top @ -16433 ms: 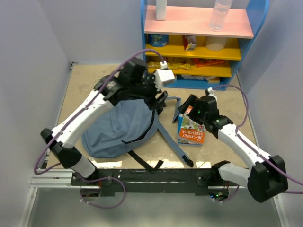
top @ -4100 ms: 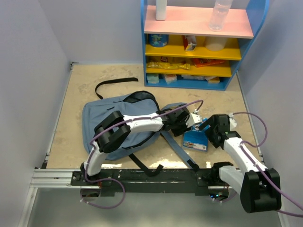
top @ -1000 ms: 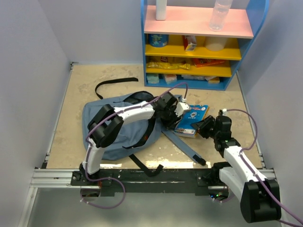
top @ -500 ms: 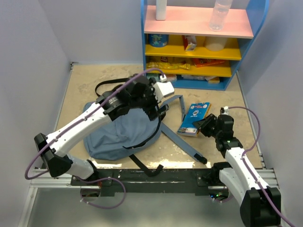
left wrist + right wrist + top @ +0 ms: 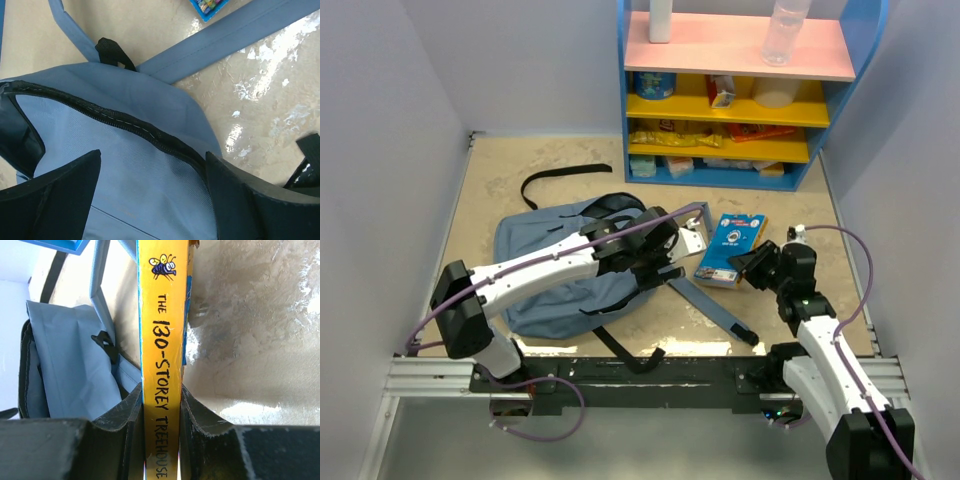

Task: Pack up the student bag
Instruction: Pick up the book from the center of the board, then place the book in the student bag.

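The grey-blue student bag (image 5: 555, 275) lies flat on the table left of centre, with its shoulder straps (image 5: 715, 310) trailing to the right. My left gripper (image 5: 665, 262) is open at the bag's right edge. In the left wrist view (image 5: 150, 185) its jaws stand wide apart over the bag fabric (image 5: 130, 170), just below the black zipper edge (image 5: 125, 122). My right gripper (image 5: 757, 265) is shut on a colourful book (image 5: 730, 248) lying right of the bag. In the right wrist view (image 5: 161, 410) its jaws clamp the yellow spine (image 5: 162, 340), which reads "The 130-Storey Treehouse".
A blue shelf unit (image 5: 720, 170) with yellow and pink shelves holding packets and bottles stands at the back right. A black webbing loop (image 5: 565, 175) lies behind the bag. Pale walls close both sides. The bag (image 5: 70, 360) shows left of the book.
My left arm has come down from above the bag to its right edge, and the bag lies flatter. My right gripper still holds the book in about the same place.
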{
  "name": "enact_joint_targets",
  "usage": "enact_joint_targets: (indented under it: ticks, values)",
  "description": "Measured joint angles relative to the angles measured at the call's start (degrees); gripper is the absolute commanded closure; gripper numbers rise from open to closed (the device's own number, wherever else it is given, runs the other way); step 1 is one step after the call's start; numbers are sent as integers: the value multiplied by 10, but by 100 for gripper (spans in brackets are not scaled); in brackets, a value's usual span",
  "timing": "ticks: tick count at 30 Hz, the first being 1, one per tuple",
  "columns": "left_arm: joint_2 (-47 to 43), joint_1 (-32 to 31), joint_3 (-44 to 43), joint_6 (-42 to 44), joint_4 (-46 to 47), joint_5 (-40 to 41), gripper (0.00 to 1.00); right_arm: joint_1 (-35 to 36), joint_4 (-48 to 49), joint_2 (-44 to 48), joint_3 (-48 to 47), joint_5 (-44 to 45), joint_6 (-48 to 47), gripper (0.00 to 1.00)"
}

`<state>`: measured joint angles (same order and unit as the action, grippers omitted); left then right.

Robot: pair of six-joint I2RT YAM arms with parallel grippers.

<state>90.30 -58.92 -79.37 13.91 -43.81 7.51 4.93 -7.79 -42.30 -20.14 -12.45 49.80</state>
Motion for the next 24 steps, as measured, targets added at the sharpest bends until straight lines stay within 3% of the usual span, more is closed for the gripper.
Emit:
enact_joint_targets:
  ticks: [2, 3, 5, 6, 16, 20, 24]
  values:
    - [5, 0, 0, -4, 1, 9, 47, 0, -4, -1, -1, 0, 0, 100]
    - [7, 0, 0, -5, 2, 11, 69, 0, -4, -1, -2, 0, 0, 100]
    - [14, 0, 0, -11, 4, 14, 94, 0, -6, -1, -3, 0, 0, 100]
    - [17, 0, 0, -9, 4, 18, 100, 0, -9, -1, -4, 0, 0, 100]
    - [-6, 7, -26, 36, -16, 53, 100, 0, -7, 23, -86, -45, -18, 100]
    - [-75, 42, -27, 54, -16, 42, 100, 17, 54, -10, -136, -82, 3, 100]
    - [-178, 67, -10, 58, -10, 34, 100, 102, 104, -57, -181, -73, 21, 100]
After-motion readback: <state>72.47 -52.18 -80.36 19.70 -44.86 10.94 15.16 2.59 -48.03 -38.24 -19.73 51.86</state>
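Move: Right under the open left fingers, about 1 cm ahead and 1 cm down, is the bag rim; the book in the right hand stands some 16 cm to the right and 7 cm farther out, about level. The blue strap lies 12 cm right, 5 cm back and 7 cm below. From the right hand, the bag mouth is about 22 cm left, 3 cm ahead and 4 cm lower; the shelf front is 19 cm ahead, 5 cm left. Sinking barely 1 cm, the left hand shuts its wide-open fingers on the bag's zipped rim, then pulls that pinched edge up about 12 cm and left, tipping upward. Meanwhile the right hand, after a brief hold, keeps its grip on the book's spine and raises it some 16 cm while swinging left towards the bag's side, fingers tilting up and turning counter-clockwise. ##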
